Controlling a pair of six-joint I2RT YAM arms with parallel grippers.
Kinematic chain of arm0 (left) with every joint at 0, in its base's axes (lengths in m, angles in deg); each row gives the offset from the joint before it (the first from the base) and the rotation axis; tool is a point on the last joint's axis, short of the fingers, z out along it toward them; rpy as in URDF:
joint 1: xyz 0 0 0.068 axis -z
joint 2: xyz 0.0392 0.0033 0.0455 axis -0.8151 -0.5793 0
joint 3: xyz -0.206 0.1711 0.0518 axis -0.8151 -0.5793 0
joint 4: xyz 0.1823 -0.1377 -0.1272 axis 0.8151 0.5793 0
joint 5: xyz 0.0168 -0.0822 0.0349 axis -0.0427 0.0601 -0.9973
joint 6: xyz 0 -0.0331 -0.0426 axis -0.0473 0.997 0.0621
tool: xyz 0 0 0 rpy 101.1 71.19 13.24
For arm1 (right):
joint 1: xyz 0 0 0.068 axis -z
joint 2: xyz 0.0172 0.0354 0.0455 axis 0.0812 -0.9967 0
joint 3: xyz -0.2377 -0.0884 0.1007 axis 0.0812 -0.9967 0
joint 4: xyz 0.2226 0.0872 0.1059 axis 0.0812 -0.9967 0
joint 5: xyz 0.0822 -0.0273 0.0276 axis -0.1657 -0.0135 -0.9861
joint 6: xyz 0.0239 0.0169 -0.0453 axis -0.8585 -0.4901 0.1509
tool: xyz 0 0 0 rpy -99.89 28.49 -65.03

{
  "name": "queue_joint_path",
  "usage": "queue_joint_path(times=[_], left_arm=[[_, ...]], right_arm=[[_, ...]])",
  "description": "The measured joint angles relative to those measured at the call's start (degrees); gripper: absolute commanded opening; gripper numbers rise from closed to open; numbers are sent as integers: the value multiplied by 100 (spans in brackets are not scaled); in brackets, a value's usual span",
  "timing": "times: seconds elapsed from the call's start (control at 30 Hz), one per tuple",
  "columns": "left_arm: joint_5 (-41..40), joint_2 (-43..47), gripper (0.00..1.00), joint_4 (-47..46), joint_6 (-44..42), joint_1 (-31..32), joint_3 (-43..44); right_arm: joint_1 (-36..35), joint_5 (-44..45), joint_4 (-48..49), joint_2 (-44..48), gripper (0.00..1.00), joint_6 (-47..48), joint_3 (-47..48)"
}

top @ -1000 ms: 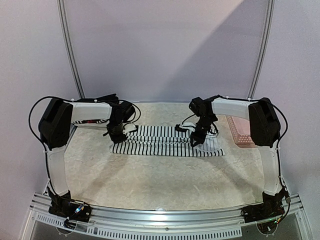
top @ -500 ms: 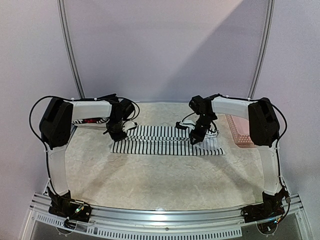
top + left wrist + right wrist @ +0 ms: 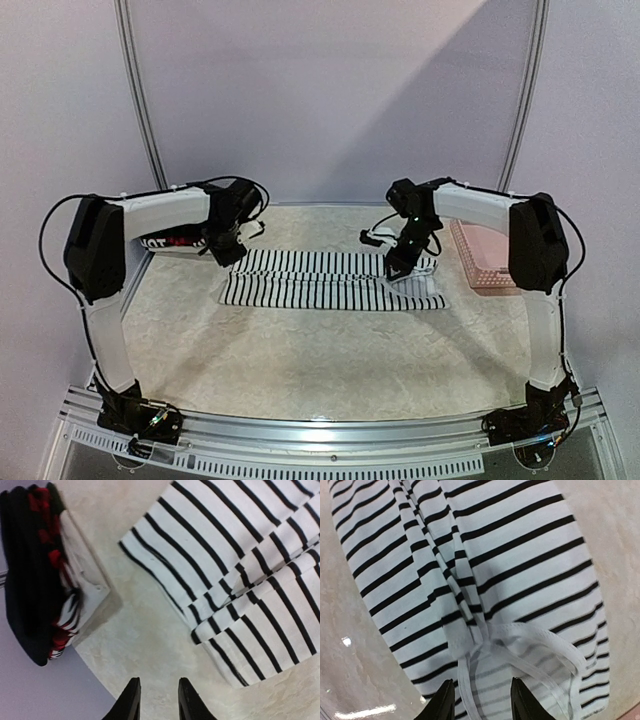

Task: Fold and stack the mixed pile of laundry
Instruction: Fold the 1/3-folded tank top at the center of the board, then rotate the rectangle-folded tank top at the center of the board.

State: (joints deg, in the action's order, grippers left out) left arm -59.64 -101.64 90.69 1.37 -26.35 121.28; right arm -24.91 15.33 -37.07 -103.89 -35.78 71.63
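The black-and-white striped tank top (image 3: 330,280) lies flat on the table, folded into a long band. My left gripper (image 3: 231,256) hovers open over bare table just off the top's left end (image 3: 225,580); in the left wrist view my left gripper (image 3: 159,701) has nothing between its fingers. My right gripper (image 3: 394,270) hangs open above the right end. In the right wrist view my right gripper (image 3: 482,702) is over the white straps (image 3: 530,647) and touches none of the cloth. A folded stack of black and red-plaid pieces (image 3: 35,580) rests at the far left.
A pink perforated basket (image 3: 483,262) sits at the right edge of the table, just beyond the right arm. The back wall and the curved frame posts (image 3: 140,100) rise close behind the table's far edge.
Both grippers have opened and let go of the striped top. Both have risen slightly and drawn toward the back, the left one off the cloth's left end. The top stays folded.
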Motion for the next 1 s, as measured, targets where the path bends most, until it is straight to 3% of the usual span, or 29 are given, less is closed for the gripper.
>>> queue_joint_path(times=[0.2,0.37,0.6,0.93,1.0], left_arm=[[-140,876,30,-17,52,175,11],[-129,1154,28,-234,-190,557,-551],[658,955,26,-197,-772,741,-1460],[1010,-28,28,-90,-1086,758,-1255],[973,-212,25,-33,-1104,765,-1163]], right_arm=[[146,33,94,1196,41,-83,-581],[260,-9,278,1733,39,-114,-1360],[411,-20,389,1740,39,-111,-2420],[413,-96,505,2096,39,-111,-2728],[413,-107,522,2173,39,-111,-2785]])
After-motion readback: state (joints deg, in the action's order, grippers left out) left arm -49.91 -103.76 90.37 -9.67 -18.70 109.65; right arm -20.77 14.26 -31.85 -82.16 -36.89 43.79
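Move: The left hand hangs open above the far-left part of the 1/3-folded tank top; its near-left corner is about 8 cm back, 3 cm right and 9 cm below, and the laundry stack is some 8 cm ahead, 6 cm left and 5 cm below. From the right hand, the tank top's near-right corner is roughly 6 cm back, 9 cm right and 5 cm down; the shoulder straps lie level, 4 cm right and 5 cm down, the pink basket 6 cm ahead, 17 cm right and 3 cm down. The left hand lifts about 7 cm, then swings back and down with a slight shift right to the near-left corner, ending some 8 cm lower than it began, turned about 20 degrees clockwise and its fingers tipped to near vertical. The right hand also hops up, travels about 7 cm back and 7 cm right towards the near-right corner, dips and eases up again to hover over that end, both grippers staying part open. ##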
